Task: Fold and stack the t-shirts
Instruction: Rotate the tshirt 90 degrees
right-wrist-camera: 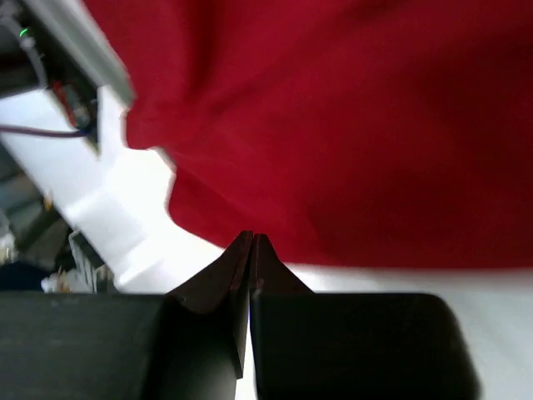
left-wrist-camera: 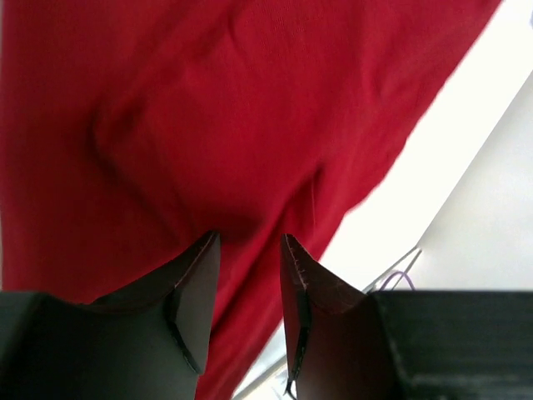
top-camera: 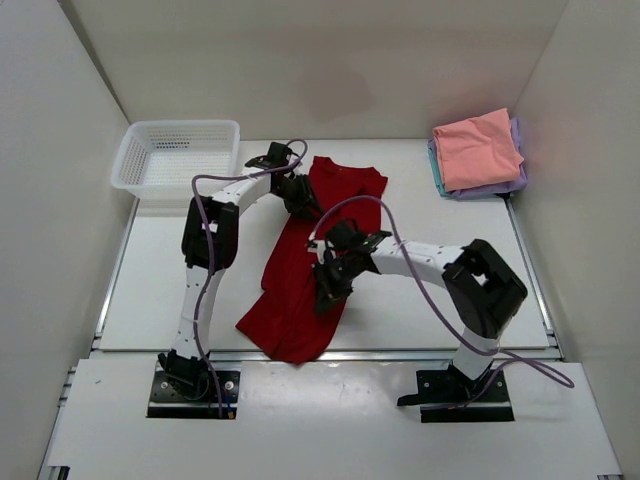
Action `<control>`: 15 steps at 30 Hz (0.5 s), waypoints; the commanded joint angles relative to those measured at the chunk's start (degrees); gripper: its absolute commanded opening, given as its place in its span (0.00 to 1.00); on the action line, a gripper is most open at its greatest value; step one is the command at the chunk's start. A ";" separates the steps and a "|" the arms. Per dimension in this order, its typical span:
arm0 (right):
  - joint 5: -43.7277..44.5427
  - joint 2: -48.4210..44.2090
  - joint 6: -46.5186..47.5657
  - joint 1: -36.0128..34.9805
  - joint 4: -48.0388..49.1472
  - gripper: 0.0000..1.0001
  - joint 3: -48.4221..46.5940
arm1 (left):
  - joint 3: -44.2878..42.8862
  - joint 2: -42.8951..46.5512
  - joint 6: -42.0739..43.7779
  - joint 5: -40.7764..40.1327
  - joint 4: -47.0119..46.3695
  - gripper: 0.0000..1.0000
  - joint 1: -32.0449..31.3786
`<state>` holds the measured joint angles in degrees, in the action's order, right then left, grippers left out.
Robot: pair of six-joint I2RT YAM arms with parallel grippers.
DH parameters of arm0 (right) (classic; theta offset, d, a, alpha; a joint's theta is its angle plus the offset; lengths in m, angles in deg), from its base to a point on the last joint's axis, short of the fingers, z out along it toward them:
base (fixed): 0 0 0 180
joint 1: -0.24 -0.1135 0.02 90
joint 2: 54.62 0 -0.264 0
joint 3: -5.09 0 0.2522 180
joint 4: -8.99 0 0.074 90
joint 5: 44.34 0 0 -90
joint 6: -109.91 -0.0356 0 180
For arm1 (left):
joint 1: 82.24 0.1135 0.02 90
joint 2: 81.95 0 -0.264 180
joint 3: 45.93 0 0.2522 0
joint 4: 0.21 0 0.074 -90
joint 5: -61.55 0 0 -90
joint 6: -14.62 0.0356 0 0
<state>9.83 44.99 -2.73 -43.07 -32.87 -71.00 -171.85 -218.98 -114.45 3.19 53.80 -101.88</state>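
Note:
The dark red t-shirt (top-camera: 291, 310) lies as a long narrow strip down the middle of the table, collar end at the back. My left gripper (top-camera: 303, 205) is open just above its upper left part; the left wrist view shows the jaws (left-wrist-camera: 247, 239) apart over the red cloth (left-wrist-camera: 208, 108). My right gripper (top-camera: 328, 290) hangs over the shirt's right edge at mid-length. In the right wrist view it (right-wrist-camera: 251, 237) is shut, tips at the hem of the cloth (right-wrist-camera: 333, 125), with no cloth seen between them. A folded stack sits back right: salmon pink (top-camera: 478, 148) on lavender (top-camera: 500, 186) and teal (top-camera: 436, 170).
A white mesh basket (top-camera: 175, 155) stands at the back left corner. White walls close in the table on the left, back and right. A metal rail (top-camera: 330, 353) runs along the table's near edge, under the shirt's bottom end.

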 commanded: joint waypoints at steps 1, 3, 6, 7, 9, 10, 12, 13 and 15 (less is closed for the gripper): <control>-4.25 2.07 -4.26 -2.65 15.87 0.00 -0.34 | -7.08 -3.57 -0.75 1.77 0.08 0.45 -0.22; -0.48 4.44 -4.35 -4.76 16.23 0.00 0.01 | -11.05 -6.47 -1.36 0.97 1.40 0.45 -0.40; 3.65 5.68 -5.76 -5.21 15.88 0.00 2.55 | -15.36 -10.53 -1.97 -0.78 2.73 0.43 -0.14; 5.58 5.59 -6.10 -4.95 14.58 0.00 2.91 | -16.94 -11.75 -2.50 -1.05 2.82 0.44 0.12; 8.57 5.68 -5.50 -3.80 12.39 0.00 4.32 | -19.48 -13.43 -3.12 -2.45 3.52 0.44 0.56; 11.63 5.85 -5.58 -3.02 9.84 0.01 4.32 | -21.33 -14.39 -4.16 -2.63 3.52 0.44 1.00; 15.33 6.38 -3.22 -2.13 5.28 0.00 3.62 | -24.23 -16.07 -5.22 -3.95 4.39 0.44 2.05; 17.62 7.08 -2.60 -0.82 2.64 0.00 2.57 | -26.07 -16.94 -6.01 -4.30 4.83 0.43 2.23; 19.74 7.70 0.47 0.59 -1.06 0.00 1.07 | -27.23 -17.57 -7.16 -5.88 5.45 0.44 3.02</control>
<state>18.16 50.59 -7.14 -44.82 -26.58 -68.64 -196.50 -235.39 -120.03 3.58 57.76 -101.00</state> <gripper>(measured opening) 0.001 0.435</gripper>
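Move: The t-shirt lies slantwise under both hands. Its collar half is centred some 6 cm ahead of the left hand, 8 cm to its right and 3 cm below; the white basket stands about 14 cm ahead and 34 cm left of that hand. From the right hand, the t-shirt's lower half is about 2 cm back, 6 cm left and 5 cm below, with the middle of the hem roughly 9 cm back and 12 cm left. The t-shirt's collar half is worked forward by the left hand, which sinks about 2 cm onto the cloth with fingers still half open, then slides on forward about 5 cm. Over the lower half the right hand, fingers kept shut, swings some 4 cm left and comes back right while sinking 5 cm, its tips ending down on the cloth. ##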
